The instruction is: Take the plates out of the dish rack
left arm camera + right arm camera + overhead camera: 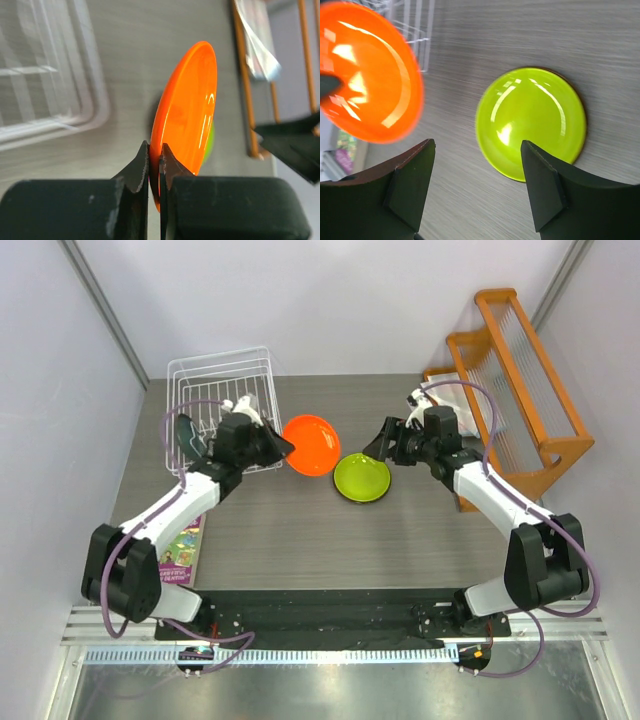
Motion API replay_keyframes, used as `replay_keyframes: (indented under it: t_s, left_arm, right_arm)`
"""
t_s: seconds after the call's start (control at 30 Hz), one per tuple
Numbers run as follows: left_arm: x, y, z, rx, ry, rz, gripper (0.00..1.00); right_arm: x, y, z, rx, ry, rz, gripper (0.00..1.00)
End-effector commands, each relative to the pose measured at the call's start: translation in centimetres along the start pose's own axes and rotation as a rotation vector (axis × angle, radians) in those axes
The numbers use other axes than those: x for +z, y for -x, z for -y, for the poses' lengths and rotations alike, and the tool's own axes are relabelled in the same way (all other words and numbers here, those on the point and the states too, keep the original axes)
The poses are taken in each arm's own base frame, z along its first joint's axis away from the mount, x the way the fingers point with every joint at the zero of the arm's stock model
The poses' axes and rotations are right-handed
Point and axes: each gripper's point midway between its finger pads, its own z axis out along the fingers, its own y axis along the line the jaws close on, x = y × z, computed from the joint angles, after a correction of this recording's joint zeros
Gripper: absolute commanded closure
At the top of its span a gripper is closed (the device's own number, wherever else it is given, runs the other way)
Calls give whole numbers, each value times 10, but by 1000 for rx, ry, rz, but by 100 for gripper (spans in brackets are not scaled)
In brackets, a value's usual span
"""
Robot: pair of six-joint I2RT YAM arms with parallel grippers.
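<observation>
My left gripper is shut on the rim of the orange plate, holding it tilted above the table just right of the white wire dish rack. In the top view the left gripper and the orange plate are near the lime green plate, which lies flat on the table. My right gripper stands open over the table, with the lime green plate just beyond its fingertips and nothing between them. A dark plate stands on edge in the rack's left side.
An orange wooden rack with clear slats stands at the back right, behind the right arm. A colourful booklet lies at the table's left edge. The dish rack's corner is close to the left of the held plate.
</observation>
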Motion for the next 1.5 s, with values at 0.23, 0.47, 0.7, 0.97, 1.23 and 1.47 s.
replay_keyframes:
  t_s: [0.23, 0.47, 0.7, 0.97, 1.23, 1.47]
  left_arm:
    - [10, -34, 95, -30, -285, -49, 100]
    - [13, -38, 104, -28, -296, -67, 100]
    - [14, -38, 103, -24, -291, -57, 100]
    - [22, -48, 107, -37, -322, -101, 100]
    - [21, -46, 102, -12, -305, -80, 25]
    - [9, -22, 62, 126, -83, 39, 0]
  right_arm:
    - [0, 10, -53, 37, 281, 55, 25]
    - [6, 5, -59, 51, 347, 33, 26]
    - [7, 0, -61, 51, 377, 23, 81]
    - [0, 0, -58, 40, 394, 26, 99]
    - [-7, 10, -16, 75, 211, 84, 99]
    - [-9, 4, 27, 68, 4, 53, 99]
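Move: The left gripper holds the orange plate by its left edge, the plate's middle about 6 cm to its right, 2 cm ahead and 2 cm lower. The open right gripper is roughly 26 cm to its right, level in reach and about 3 cm lower; the dish rack is some 22 cm left, 15 cm ahead and 14 cm below. From the right gripper, the orange plate's middle lies about 19 cm left, level in reach, 1 cm higher; the green plate lies 4 cm left, 2 cm back and 14 cm below. Bring the orange plate right about 9 cm with the left gripper, turning slightly clockwise, then hold it still. Slide the open right gripper some 4 cm left, rolling it about 15 degrees so its left side rises, and close it on the plate's right edge. Then open the left fingers wide to let go, and carry the plate back right about 4 cm with the right gripper. ##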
